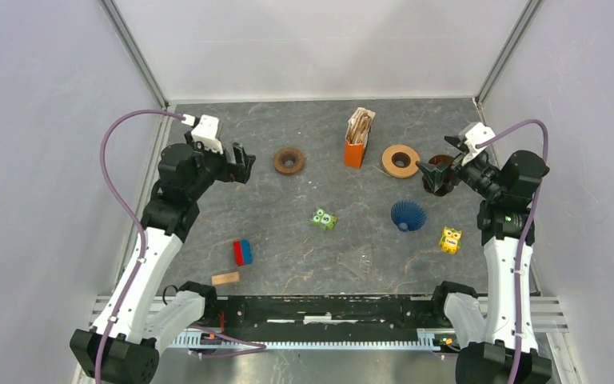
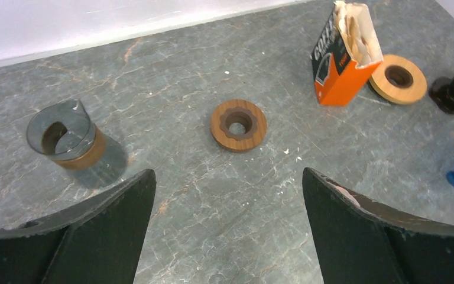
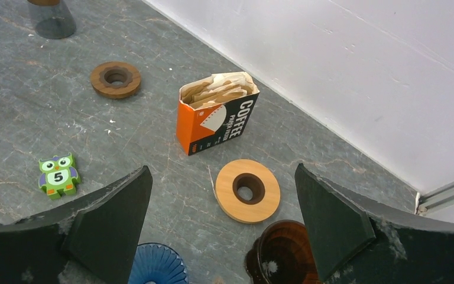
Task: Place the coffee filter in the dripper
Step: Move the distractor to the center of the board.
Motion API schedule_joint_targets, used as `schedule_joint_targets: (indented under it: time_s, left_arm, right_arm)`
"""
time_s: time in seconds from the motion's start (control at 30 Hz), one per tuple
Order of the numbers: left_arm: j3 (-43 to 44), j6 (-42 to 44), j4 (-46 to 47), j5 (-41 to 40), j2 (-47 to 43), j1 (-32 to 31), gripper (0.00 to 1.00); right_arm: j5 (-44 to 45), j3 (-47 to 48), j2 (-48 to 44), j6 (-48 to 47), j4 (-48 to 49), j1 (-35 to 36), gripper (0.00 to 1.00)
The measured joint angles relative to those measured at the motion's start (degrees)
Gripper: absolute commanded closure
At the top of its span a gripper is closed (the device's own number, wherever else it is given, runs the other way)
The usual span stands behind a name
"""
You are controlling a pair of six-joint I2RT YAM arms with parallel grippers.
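Note:
Paper coffee filters [image 3: 220, 89] stick out of an open orange box [image 1: 356, 142] at the back middle of the table; the box [image 2: 338, 65] also shows in the left wrist view. A brown glass dripper [image 1: 437, 175] stands just under my right gripper [image 1: 440, 157]. A ribbed blue dripper [image 1: 408, 215] sits nearer the front. In the right wrist view the brown dripper [image 3: 287, 254] and blue dripper [image 3: 156, 266] lie below my open right gripper [image 3: 222, 171]. My left gripper [image 1: 246, 164] is open and empty [image 2: 227, 177] over bare table.
A dark wooden ring [image 1: 289, 161] and a light wooden ring [image 1: 400, 161] flank the box. A grey glass cup with a brown band [image 2: 65, 135] sits far left. Green owl block [image 1: 324, 219], yellow block [image 1: 450, 240], red-blue block [image 1: 242, 252], wooden block [image 1: 225, 278] and a clear cone [image 1: 360, 260] lie nearer.

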Motion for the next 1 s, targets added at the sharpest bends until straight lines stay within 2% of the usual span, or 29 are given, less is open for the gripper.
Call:
schedule_joint_targets:
  time_s: [0.23,0.3,0.47,0.57,0.73,1.0]
  left_arm:
    - [0.02,9.73,-4.48,12.41,0.90,-0.55,0.00]
    - [0.63,13.16,-7.85,13.84,2.58,-3.52,0.00]
    - [2.47,19.98,-11.82,10.21,12.15,-18.71,0.00]
    - [0.79,22.45,-11.21,7.32,15.80,-23.91,0.00]
    - [2.08,23.43,-9.60,4.98,25.03,-29.49,0.00]
    - [11.19,23.65,-6.12,3.61,45.83,-34.77,0.05]
  right_arm:
    - [-0.42,-2.80,-3.28,-4.07,-2.75,0.07,0.02]
    - [-1.25,-4.68,-4.13,-6.32,-3.87,0.07,0.02]
    - [-1.62,-11.21,-5.79,-9.84,-5.97,0.07,0.02]
    - [-1.57,-13.40,-6.19,-10.84,-7.21,0.07,0.02]
    - [-1.60,-14.14,-7.10,-11.37,-7.39,0.07,0.02]
    - [-1.38,-14.60,-7.85,-12.15,-7.41,0.07,0.02]
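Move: The green owl block, flat near the board's centre, lies about 20 cm to the left hand's right, some 4 cm back and 27 cm below. The brown wooden ring is roughly 15 cm ahead of that hand and 10 cm to its right; the clear cone lies about 12 cm back of the owl and 8 cm to the right of it. From the right hand the owl is about 25 cm left, 2 cm back and 30 cm below. The green owl block is approached by the left hand, which swoops down and to the right, roughly 20 cm each way, drawing back some 6 cm. Its wrist swings clockwise about 50 degrees as the wide-open fingers tip down towards the block. Meanwhile the right hand, also open, sinks about 10 cm and eases back slightly, then stays there. ##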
